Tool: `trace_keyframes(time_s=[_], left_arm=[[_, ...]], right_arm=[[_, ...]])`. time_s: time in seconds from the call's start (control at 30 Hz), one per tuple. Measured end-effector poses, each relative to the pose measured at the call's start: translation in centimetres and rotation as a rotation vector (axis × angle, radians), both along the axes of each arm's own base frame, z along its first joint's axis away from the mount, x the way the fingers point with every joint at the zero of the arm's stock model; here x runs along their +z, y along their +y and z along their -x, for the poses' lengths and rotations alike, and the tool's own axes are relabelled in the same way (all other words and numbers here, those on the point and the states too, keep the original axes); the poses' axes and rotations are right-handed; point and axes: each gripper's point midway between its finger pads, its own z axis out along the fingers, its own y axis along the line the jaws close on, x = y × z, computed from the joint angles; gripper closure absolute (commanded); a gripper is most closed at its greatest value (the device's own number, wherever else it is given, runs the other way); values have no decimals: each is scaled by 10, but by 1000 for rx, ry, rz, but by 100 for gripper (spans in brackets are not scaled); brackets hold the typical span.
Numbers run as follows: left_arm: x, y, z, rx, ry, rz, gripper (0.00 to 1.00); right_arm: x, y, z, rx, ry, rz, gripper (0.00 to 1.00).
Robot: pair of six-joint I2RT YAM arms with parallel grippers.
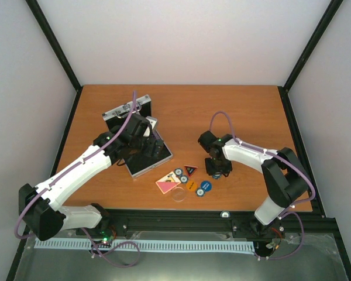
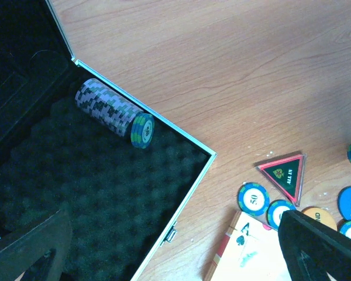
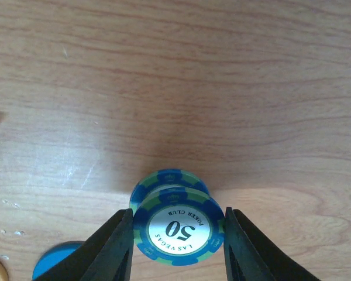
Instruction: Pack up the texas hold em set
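Observation:
The silver case [image 1: 141,171] lies open at left of centre, black foam [image 2: 105,193] inside. A roll of mostly purple-black chips [image 2: 113,111] lies in its far corner. My left gripper [image 1: 145,141] hovers open over the case, and its fingers [image 2: 29,249] straddle the case's front edge with nothing between them. My right gripper [image 1: 218,167] is shut on a short stack of blue "50" chips [image 3: 178,231] over the bare table. Loose between the arms lie the pink card deck [image 1: 166,186], two chips [image 2: 253,198], the red-black triangle [image 2: 284,171], an orange disc [image 1: 191,186], blue discs [image 1: 205,187] and a clear disc [image 1: 179,195].
The case lid [image 1: 127,109] stands up at the back, its handle on top. The wooden table [image 1: 245,111] is bordered by black rails, with white walls behind. A blue disc [image 3: 58,264] lies just left of my right gripper's fingers.

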Motion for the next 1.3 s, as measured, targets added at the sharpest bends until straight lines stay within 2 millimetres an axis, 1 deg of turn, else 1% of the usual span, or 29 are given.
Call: trace_keyframes(time_s=[0.37,0.57,0.63,0.73,0.83,0.87,1.0,1.2,1.3], left_arm=[[0,-1,0,0,2,3,0],[0,-1,0,1,4,6,0],[0,-1,0,1,4,7,0],[0,-1,0,1,5,8,0],[0,-1,0,1,5,8,0],[0,-1,0,1,5,8,0],[0,-1,0,2,4,9,0],[0,-2,-1,1,0,13,0],[0,-2,-1,2,-2,14,0]], right_arm=[[-7,1,7,0,18,-20,61],[-12,3,5,1,19,-22,57],[-13,3,4,1,19,-22,54],[-14,3,4,-2,18,-21,46],[-16,3,3,-2,19,-16,35],[-16,3,3,-6,18,-16,33],[-16,3,2,-3,15,-13,31],[-10,-1,3,-2,13,3,31],[7,0,1,13,-20,12,31]])
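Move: The right hand holds a 50 chip between its fingers, and the lone 50 chip on the table that it goes for lies straight below, about 2 cm down. The blue small blind button is some 4 cm to the left and 5 cm back, another 50 chip about 7 cm left and 7 cm back, and the all-in triangle roughly 11 cm left and 2 cm farther out. From the left hand, the lone chip lies about 25 cm right, 4 cm back and 19 cm down. The right hand, still pinching its 50 chip flat, eases under 1 cm back and then sinks, about 1.5 cm in all, to bring the chip down onto the lone one below, its fingers pointing straight down with hardly any turn. Once low it spreads its fingers from under half to about two thirds open, lets go of the chip, then rises quickly by some 2 cm with the fingers staying spread, leaving the chips beneath. ##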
